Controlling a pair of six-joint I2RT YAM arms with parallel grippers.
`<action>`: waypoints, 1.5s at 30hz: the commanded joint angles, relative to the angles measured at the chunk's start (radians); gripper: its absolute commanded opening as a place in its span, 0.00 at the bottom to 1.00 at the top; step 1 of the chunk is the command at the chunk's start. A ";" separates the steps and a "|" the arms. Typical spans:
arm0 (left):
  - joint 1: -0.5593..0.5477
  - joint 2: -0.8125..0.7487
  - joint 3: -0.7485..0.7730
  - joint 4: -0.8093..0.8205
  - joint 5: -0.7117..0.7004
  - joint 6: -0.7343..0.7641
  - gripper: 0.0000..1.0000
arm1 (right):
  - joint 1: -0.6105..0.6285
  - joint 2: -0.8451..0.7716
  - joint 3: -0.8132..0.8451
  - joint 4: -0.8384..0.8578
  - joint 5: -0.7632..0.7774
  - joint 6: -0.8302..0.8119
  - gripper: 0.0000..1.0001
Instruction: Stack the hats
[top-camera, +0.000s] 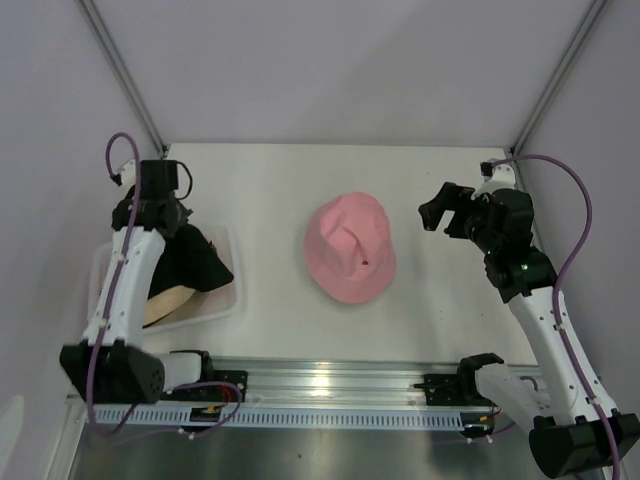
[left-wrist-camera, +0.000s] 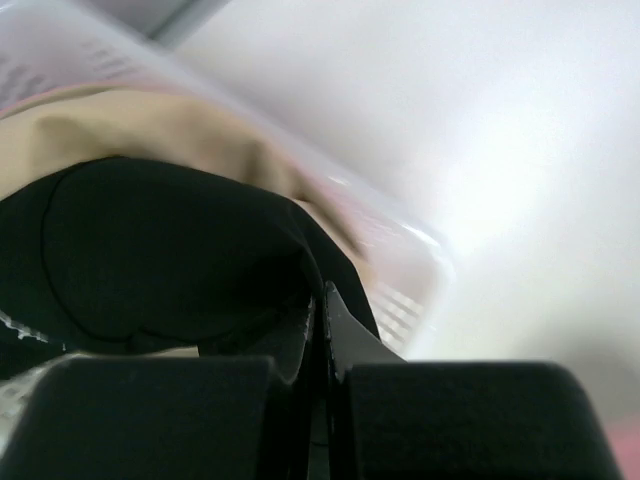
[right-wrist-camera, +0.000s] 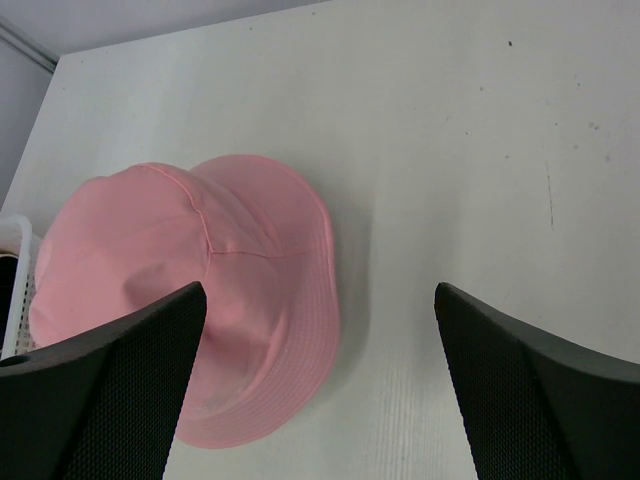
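Observation:
A pink hat (top-camera: 350, 250) lies flat near the middle of the table, also seen in the right wrist view as the pink hat (right-wrist-camera: 190, 270). In the white basket (top-camera: 236, 292) at the left, a beige hat (top-camera: 167, 304) lies under a lifted black hat. My left gripper (top-camera: 184, 226) is above the basket and is shut on the black hat (left-wrist-camera: 150, 250), with black fabric pinched between its jaws (left-wrist-camera: 325, 320); the beige hat (left-wrist-camera: 150, 125) shows behind it. My right gripper (top-camera: 441, 212) hovers open to the right of the pink hat, its jaws (right-wrist-camera: 320, 295) wide apart and holding nothing.
The basket's translucent wall (left-wrist-camera: 400, 250) runs below the left fingers. A metal rail (top-camera: 330, 385) with the arm bases lines the near edge. Grey walls close off the far side and both flanks of the table.

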 joint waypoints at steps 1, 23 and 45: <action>-0.046 -0.247 0.071 0.131 0.302 0.191 0.01 | -0.004 0.002 0.080 0.000 -0.006 -0.006 0.99; -0.658 0.133 0.667 0.594 0.974 0.214 0.01 | -0.051 -0.067 0.047 0.228 -0.384 0.394 0.99; -0.736 0.181 0.571 0.778 0.784 0.020 0.01 | 0.114 -0.229 -0.276 0.539 -0.083 1.102 0.99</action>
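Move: Over the white box, the left hand already pinches the black hat. Its goal, the pink hat, stands about 44 cm to its right, 6 cm ahead and 6 cm lower. The box's middle is straight below, some 16 cm down and 4 cm left, with the beige hat in it about 3 cm back, 4 cm left and 14 cm down. From the open right hand the black hat is roughly 61 cm left, level ahead, 17 cm lower; the pink hat is 20 cm left, 7 ahead, 14 lower. Swinging the pinched black hat up out of the box and some 43 cm right towards the pink hat, the left hand peaks, dips slightly and ends about 29 cm higher, wrist turned clockwise from steeply down to level, pointing right and forward. The right hand, still open, rises about 9 cm, shifts left and back, and rolls some 60 degrees, left side up, facing the arriving hat. ##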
